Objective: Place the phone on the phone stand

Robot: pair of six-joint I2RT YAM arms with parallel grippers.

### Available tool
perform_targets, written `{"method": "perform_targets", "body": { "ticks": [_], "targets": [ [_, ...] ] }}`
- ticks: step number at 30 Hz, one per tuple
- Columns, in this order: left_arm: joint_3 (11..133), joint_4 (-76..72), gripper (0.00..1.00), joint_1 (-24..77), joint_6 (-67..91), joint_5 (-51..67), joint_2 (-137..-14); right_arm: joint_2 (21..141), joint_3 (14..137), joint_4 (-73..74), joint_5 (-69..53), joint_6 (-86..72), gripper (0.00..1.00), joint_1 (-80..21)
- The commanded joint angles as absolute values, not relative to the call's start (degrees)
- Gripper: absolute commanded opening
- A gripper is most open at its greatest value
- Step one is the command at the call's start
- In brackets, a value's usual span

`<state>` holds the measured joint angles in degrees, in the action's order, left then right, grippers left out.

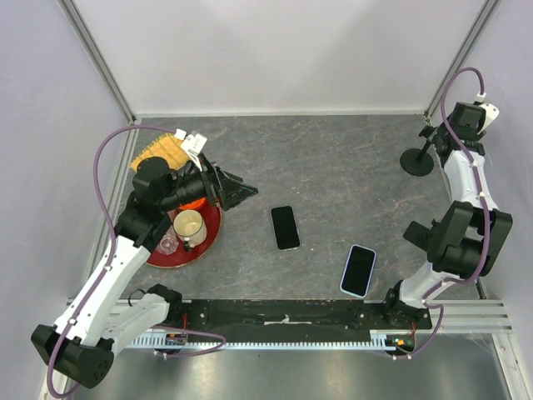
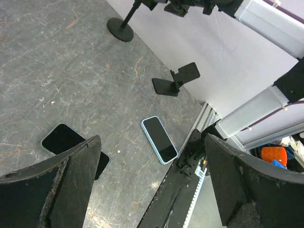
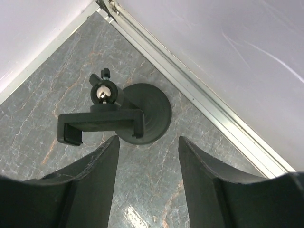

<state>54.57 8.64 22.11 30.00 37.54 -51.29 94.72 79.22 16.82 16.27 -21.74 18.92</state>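
Two phones lie flat on the grey table: a black phone (image 1: 286,227) (image 2: 61,140) in the middle and a blue-cased phone (image 1: 358,270) (image 2: 160,139) nearer the front rail. A black phone stand with a round base (image 1: 416,160) (image 3: 153,114) and a clamp holder (image 3: 100,124) stands in the far right corner. My right gripper (image 1: 432,137) (image 3: 148,142) hangs over it, open, with only table between its fingers. A second, folding stand (image 2: 175,80) (image 1: 419,233) sits by the right arm. My left gripper (image 1: 240,192) (image 2: 152,140) is wide open and holds nothing, left of the black phone.
A red plate (image 1: 208,237) with a cup (image 1: 189,225) sits under the left arm, with a yellow sponge-like item (image 1: 158,150) behind it. White walls and aluminium posts (image 1: 100,58) close in the table. A black rail (image 1: 283,312) runs along the near edge.
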Motion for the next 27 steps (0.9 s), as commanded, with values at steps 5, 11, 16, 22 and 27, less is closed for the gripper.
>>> {"method": "perform_targets", "body": {
  "ticks": [5,11,16,22,27],
  "targets": [
    [56.86,6.15,0.96,23.12,27.86,37.18,-53.09,97.64,84.99,16.43,11.34,-18.11,0.49,19.16],
    [56.87,6.06,0.96,23.2,28.74,37.88,-53.09,98.17,84.29,16.96,12.22,-17.58,0.49,19.16],
    [56.78,6.06,0.96,23.12,29.27,38.41,-53.26,99.75,84.37,16.88,12.04,-16.96,0.45,19.16],
    [57.04,6.24,0.96,23.12,30.23,39.02,-53.52,102.22,86.04,16.87,12.66,-16.0,0.28,19.34],
    [57.66,6.42,0.95,23.12,30.67,39.29,-53.61,100.99,85.0,14.51,11.95,-14.06,0.07,19.25]
  ]
}}
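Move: The right hand hangs just above the near right jaw of the round-base phone stand's clamp, which is about 2 cm ahead of it, level sideways and some 4 cm below. The stand's round foot lies about 4 cm ahead and 18 cm down. The folding stand is some 22 cm back, 1 cm to the right and 17 cm below. From the left hand the clamp jaw is roughly 32 cm ahead, 58 cm to the right and 17 cm lower. The right hand eases forward about 2 cm over the clamp of the round-base phone stand, then sinks some 4 cm onto its near right jaw, while the wrist tips down and turns counter-clockwise, each by about 5 degrees. Its fingers, a little over half open at the start, narrow gradually at first and then quickly during the descent until they are nearly shut around the jaw, seeming to pinch it. ##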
